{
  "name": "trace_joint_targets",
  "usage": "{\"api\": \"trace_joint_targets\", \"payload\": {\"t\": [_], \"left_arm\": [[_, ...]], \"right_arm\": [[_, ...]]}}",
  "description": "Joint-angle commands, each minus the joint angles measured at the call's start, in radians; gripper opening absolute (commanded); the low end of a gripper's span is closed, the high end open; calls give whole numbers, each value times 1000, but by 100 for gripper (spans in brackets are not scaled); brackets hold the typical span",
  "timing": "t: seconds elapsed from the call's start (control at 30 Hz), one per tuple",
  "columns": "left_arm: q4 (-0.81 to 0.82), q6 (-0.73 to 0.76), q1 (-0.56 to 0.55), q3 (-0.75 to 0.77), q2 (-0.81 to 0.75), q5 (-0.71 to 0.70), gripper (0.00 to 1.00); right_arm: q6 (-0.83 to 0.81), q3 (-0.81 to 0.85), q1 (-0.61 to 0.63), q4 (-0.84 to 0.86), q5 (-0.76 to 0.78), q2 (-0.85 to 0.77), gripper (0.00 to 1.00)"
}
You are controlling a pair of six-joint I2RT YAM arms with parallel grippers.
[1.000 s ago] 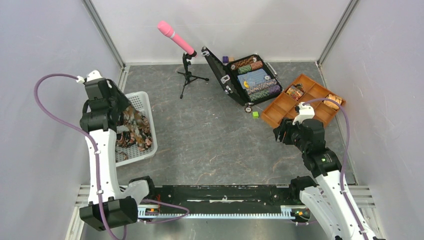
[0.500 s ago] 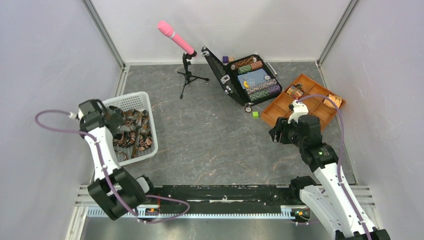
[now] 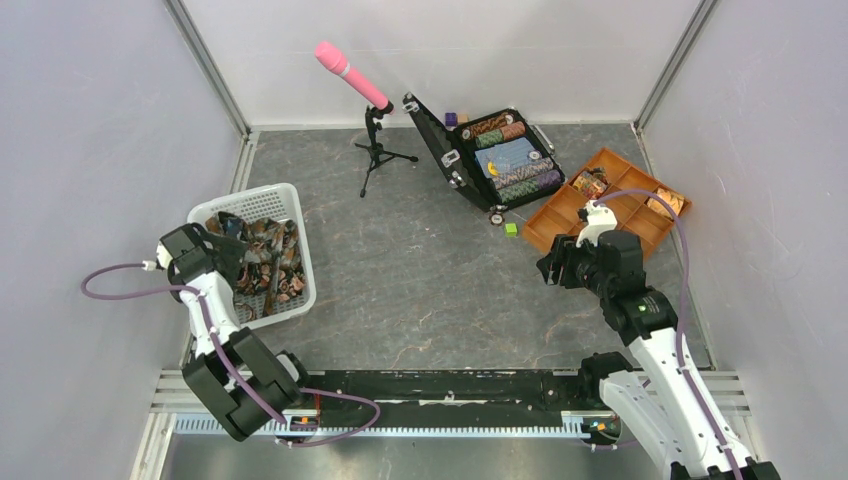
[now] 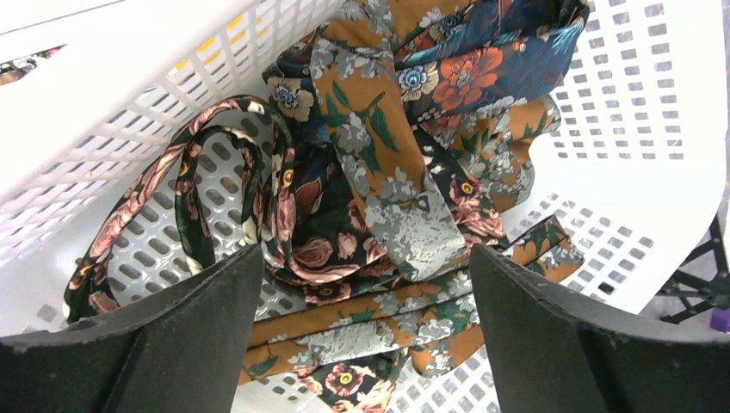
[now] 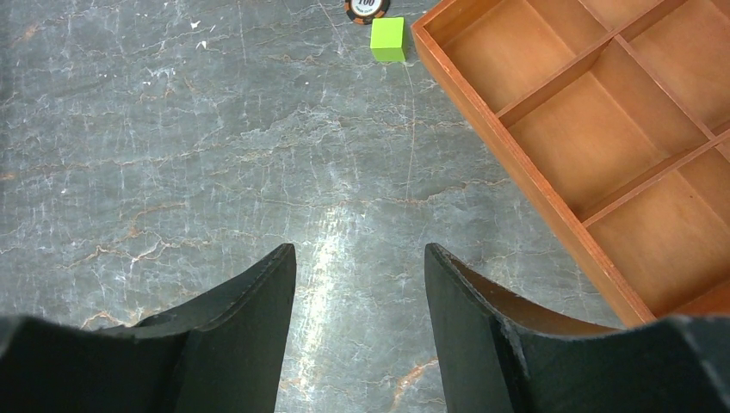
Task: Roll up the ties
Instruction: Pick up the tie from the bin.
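Note:
Several floral ties (image 3: 268,262) lie in a tangled heap inside the white basket (image 3: 306,272) at the left. In the left wrist view the ties (image 4: 379,198) cover part of the basket (image 4: 637,103) floor, tan-gold and dark rose prints mixed. My left gripper (image 3: 232,257) hovers low over the heap from the basket's left side. It (image 4: 366,251) is open wide, with nothing between its fingers. My right gripper (image 3: 548,270) hangs open over bare table beside the orange tray (image 3: 560,225); it (image 5: 359,249) holds nothing. Two rolled ties (image 3: 590,183) sit in tray compartments.
An open black case of poker chips (image 3: 505,158) stands at the back. A pink microphone on a tripod (image 3: 372,130) is left of it. A green cube (image 5: 388,39) and a loose chip (image 5: 366,7) lie by the orange tray's (image 5: 516,163) corner.
My left gripper opened and let go of the tie it held over the basket. That arm sank and drew back toward the near left. The right arm barely moved.

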Motion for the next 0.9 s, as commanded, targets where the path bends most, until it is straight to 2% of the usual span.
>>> {"api": "trace_joint_targets", "payload": {"t": [0.0, 0.17, 0.47, 0.6, 0.77, 0.87], "left_arm": [[114, -56, 16, -23, -23, -24, 92], [102, -61, 22, -39, -47, -28, 79], [-76, -85, 22, -52, -107, -116, 74], [-51, -97, 24, -72, -121, -126, 69], [3, -115, 28, -80, -66, -126, 62], [67, -123, 29, -87, -32, -121, 62]], "right_arm": [[5, 36, -3, 16, -13, -7, 63], [0, 38, -2, 17, -15, 5, 63], [6, 18, -3, 29, -36, 7, 63], [0, 11, -3, 28, -40, 8, 63], [-4, 18, -3, 27, -39, 9, 63], [-7, 24, -4, 24, -37, 10, 63]]}}
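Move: The dark floral tie's loop lies roughly 2 cm back, 4 cm left and 8 cm below the left hand. At about that same depth, the wide brown tie end is some 4 cm ahead and 1 cm left of the hand, the narrow brown tie 2 cm back and 6 cm right, and the blue floral tie 9 cm straight ahead. From the right hand, the loop is about 59 cm left, level fore-and-aft and 14 cm lower. Left hand draws back about 3 cm, then sinks slightly towards the dark floral loop, its open fingers narrowing. ##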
